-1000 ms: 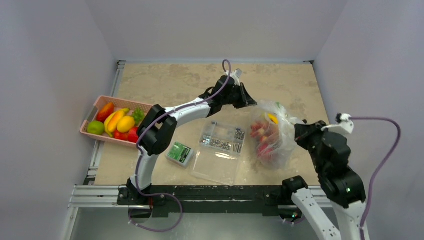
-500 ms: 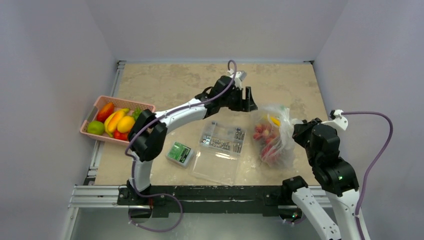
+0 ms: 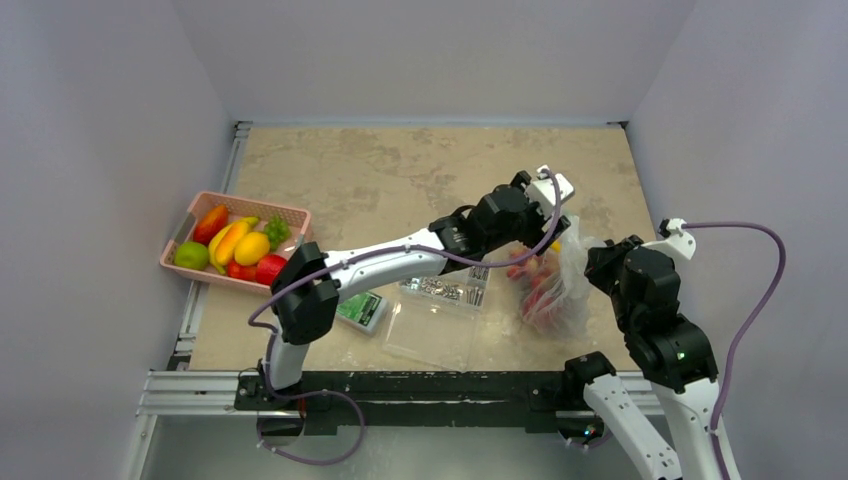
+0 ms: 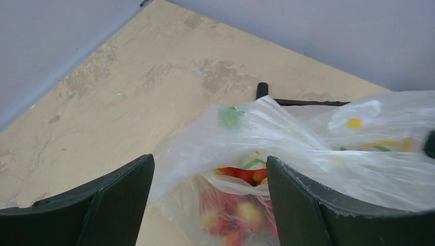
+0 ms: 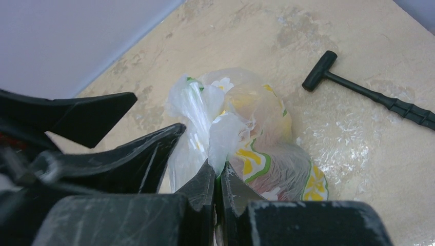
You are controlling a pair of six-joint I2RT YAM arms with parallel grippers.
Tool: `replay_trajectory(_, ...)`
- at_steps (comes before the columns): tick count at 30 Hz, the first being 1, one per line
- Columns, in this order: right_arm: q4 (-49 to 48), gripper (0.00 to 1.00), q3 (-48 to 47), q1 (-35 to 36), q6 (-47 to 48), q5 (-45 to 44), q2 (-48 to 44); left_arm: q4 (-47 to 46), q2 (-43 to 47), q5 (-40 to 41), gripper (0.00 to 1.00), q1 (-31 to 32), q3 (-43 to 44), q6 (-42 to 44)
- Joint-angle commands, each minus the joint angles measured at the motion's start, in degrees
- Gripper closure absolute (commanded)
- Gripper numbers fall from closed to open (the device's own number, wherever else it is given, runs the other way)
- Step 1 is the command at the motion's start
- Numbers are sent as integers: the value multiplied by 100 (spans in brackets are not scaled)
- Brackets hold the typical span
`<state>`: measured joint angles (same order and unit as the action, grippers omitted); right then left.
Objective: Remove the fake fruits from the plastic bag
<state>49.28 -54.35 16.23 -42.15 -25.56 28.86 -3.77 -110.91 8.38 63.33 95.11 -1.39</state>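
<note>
The plastic bag (image 3: 558,285) lies crumpled at the table's right, see-through with yellow-green prints. Red and yellow fake fruits (image 3: 530,283) show through it. My right gripper (image 3: 597,262) is shut on a bunched top fold of the bag (image 5: 225,128), which it pinches between its fingertips (image 5: 219,166). My left gripper (image 3: 545,225) hovers open just above the bag's mouth. In the left wrist view its fingers (image 4: 209,161) straddle the bag (image 4: 287,138), and the fruits (image 4: 241,205) sit below, red pieces peeking through the opening. Nothing is held between its fingers.
A pink basket (image 3: 250,201) holding other fruits stands at the left edge. A clear hard box (image 3: 440,300) of metal parts and a green packet (image 3: 360,305) lie near the front. A black long-handled tool (image 5: 369,92) lies on the table beyond the bag.
My left gripper has opened and swung right, from behind the clear box to over the bag's mouth. The right gripper has kept its pinch on the bag, shifting only slightly.
</note>
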Motion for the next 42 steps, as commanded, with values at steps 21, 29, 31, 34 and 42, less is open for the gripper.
replay_trajectory(21, 111, 100, -179, 1, -303, -137, 29, 384, -653, -1046, 100, -1564, 995, -3700)
replay_trajectory(29, 197, 98, -283, 0, 24, -246, 242, -2935, -588, -2809, 100, -2037, -371, -6380)
replay_trajectory(31, 359, 88, -463, 2, 180, -234, 345, -3120, -582, -2940, 100, -1982, -478, -6510)
replay_trajectory(34, 509, 60, -830, 3, 499, -130, 398, -2955, -541, -3094, 100, -1935, -493, -6493)
replay_trajectory(42, 859, 11, -1750, -2, 1220, 451, 1354, -2094, -216, -3081, 100, -1830, -441, -5912)
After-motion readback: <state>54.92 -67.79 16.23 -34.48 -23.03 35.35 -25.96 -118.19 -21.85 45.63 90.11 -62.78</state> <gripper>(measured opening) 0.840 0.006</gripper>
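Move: The bag's free rim stands close by my open left hand, about 3 cm ahead, 3 cm to its right and 4 cm below. The fruits in the bag lie some 4 cm back, 6 cm right and 20 cm below that hand; the screw box is about 14 cm left, 4 cm back and 24 cm down. From my right hand, still pinching the bag, the free rim is roughly 12 cm ahead, 7 cm left and 4 cm lower. I dip my left hand about 5 cm down, forward and right onto the bag's free rim and close my fingers on the plastic. Keeping that pinch, I swing it some 15 cm forward and left, tilting the fingers down about 50 degrees, then draw partway back and slightly up. My right hand holds its own pinch almost still until near the end, then opens, lets go of the plastic and rises about 5 cm. ##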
